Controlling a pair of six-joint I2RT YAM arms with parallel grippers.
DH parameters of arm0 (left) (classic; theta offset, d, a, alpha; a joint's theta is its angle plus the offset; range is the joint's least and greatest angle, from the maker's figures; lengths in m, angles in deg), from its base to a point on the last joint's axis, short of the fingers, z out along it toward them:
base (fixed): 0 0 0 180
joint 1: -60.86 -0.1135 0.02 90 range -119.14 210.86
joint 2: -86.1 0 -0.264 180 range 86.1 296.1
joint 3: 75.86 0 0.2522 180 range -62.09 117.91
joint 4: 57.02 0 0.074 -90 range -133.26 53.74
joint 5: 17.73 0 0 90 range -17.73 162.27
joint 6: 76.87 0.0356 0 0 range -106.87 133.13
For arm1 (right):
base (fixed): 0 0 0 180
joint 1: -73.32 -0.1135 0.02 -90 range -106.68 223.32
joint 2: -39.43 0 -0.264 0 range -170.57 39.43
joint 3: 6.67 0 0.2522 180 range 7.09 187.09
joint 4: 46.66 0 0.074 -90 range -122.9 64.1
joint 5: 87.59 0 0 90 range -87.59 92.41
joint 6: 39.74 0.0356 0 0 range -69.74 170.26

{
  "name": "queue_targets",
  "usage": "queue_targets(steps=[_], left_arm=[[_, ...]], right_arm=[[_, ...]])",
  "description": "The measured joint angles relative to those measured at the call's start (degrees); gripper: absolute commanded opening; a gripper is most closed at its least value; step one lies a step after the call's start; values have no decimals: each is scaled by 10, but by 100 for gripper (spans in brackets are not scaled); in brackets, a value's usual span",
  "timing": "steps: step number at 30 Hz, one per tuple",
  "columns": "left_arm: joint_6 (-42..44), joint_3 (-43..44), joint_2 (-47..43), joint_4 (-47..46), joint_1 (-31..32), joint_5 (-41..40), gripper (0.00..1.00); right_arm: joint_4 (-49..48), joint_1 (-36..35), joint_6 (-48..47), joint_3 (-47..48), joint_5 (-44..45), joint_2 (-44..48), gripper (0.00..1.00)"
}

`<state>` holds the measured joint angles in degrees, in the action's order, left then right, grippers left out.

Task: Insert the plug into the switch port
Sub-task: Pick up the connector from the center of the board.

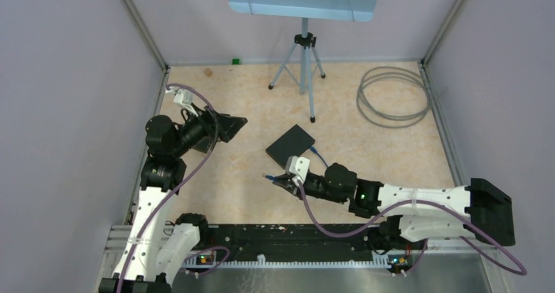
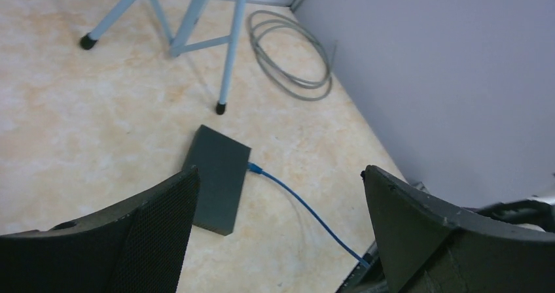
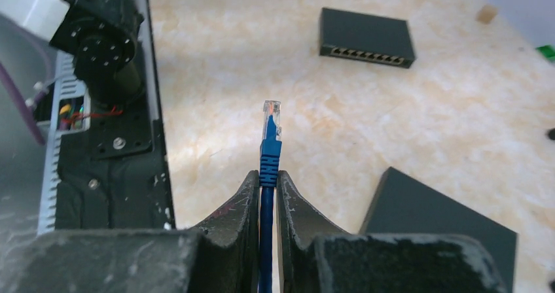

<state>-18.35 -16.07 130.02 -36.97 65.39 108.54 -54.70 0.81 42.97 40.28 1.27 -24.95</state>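
Note:
My right gripper [image 3: 264, 173] is shut on a blue cable just behind its boot. The clear plug [image 3: 271, 116] sticks out ahead of the fingertips, above the floor. Beyond it lies a black switch [image 3: 366, 38], its row of ports [image 3: 366, 55] facing me. In the top view the right gripper [image 1: 280, 178] holds the plug [image 1: 265, 175] just left of a black box [image 1: 290, 146]. The cable's [image 2: 307, 211] other end is plugged into that box [image 2: 219, 175]. My left gripper [image 2: 278, 175] is open and empty, raised at the left [image 1: 226, 126].
A blue tripod stand [image 1: 303, 64] stands at the back centre and a grey cable coil [image 1: 393, 97] lies at the back right. Grey walls close in both sides. The black base rail [image 1: 294, 234] runs along the near edge.

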Motion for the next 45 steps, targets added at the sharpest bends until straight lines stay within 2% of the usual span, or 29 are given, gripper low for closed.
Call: queue_targets(steps=[12, 18, 26, 32, 39, 45], left_arm=[[-184, -32, -16, -160, 0, 115, 97], [-269, -63, -22, -291, 9, 158, 99], [-319, -63, -25, -453, 34, 203, 99], [-296, -63, -9, -558, 96, 245, 96], [-166, -62, 28, -573, 238, 250, 98], [-106, -56, 62, -573, 266, 245, 93]], right_arm=[[-102, 0, -41, -26, 115, 78, 0], [-130, 0, -39, -26, 125, 115, 0], [-200, 0, 10, -30, 113, 164, 0], [-247, 0, 41, -33, 86, 179, 0], [-257, 0, 55, -33, 52, 191, 0], [-248, 0, 54, -33, 24, 198, 0]])
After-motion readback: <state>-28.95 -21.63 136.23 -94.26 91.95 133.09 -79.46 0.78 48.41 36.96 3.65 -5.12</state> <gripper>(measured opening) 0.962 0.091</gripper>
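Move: The blue plug is already pinched in the right hand, poking out about 3 cm left and 1 cm ahead of its fingers. From the open left hand it lies roughly 13 cm back, 9 cm right and 12 cm lower. The dark box its cable runs into sits about 21 cm ahead of the right hand, 3 cm right and 18 cm below; from the left hand, 6 cm ahead, 14 cm right and 30 cm below. The plug is carried up about 20 cm, and some 7 cm right, in the right hand's unchanged grip, as the wrist tips its left-pointing fingers upward by some 40 degrees. The left hand comes back towards it, also going right and up, swings clockwise to face the plug and keeps its fingers wide open, stopping just short of touching. ##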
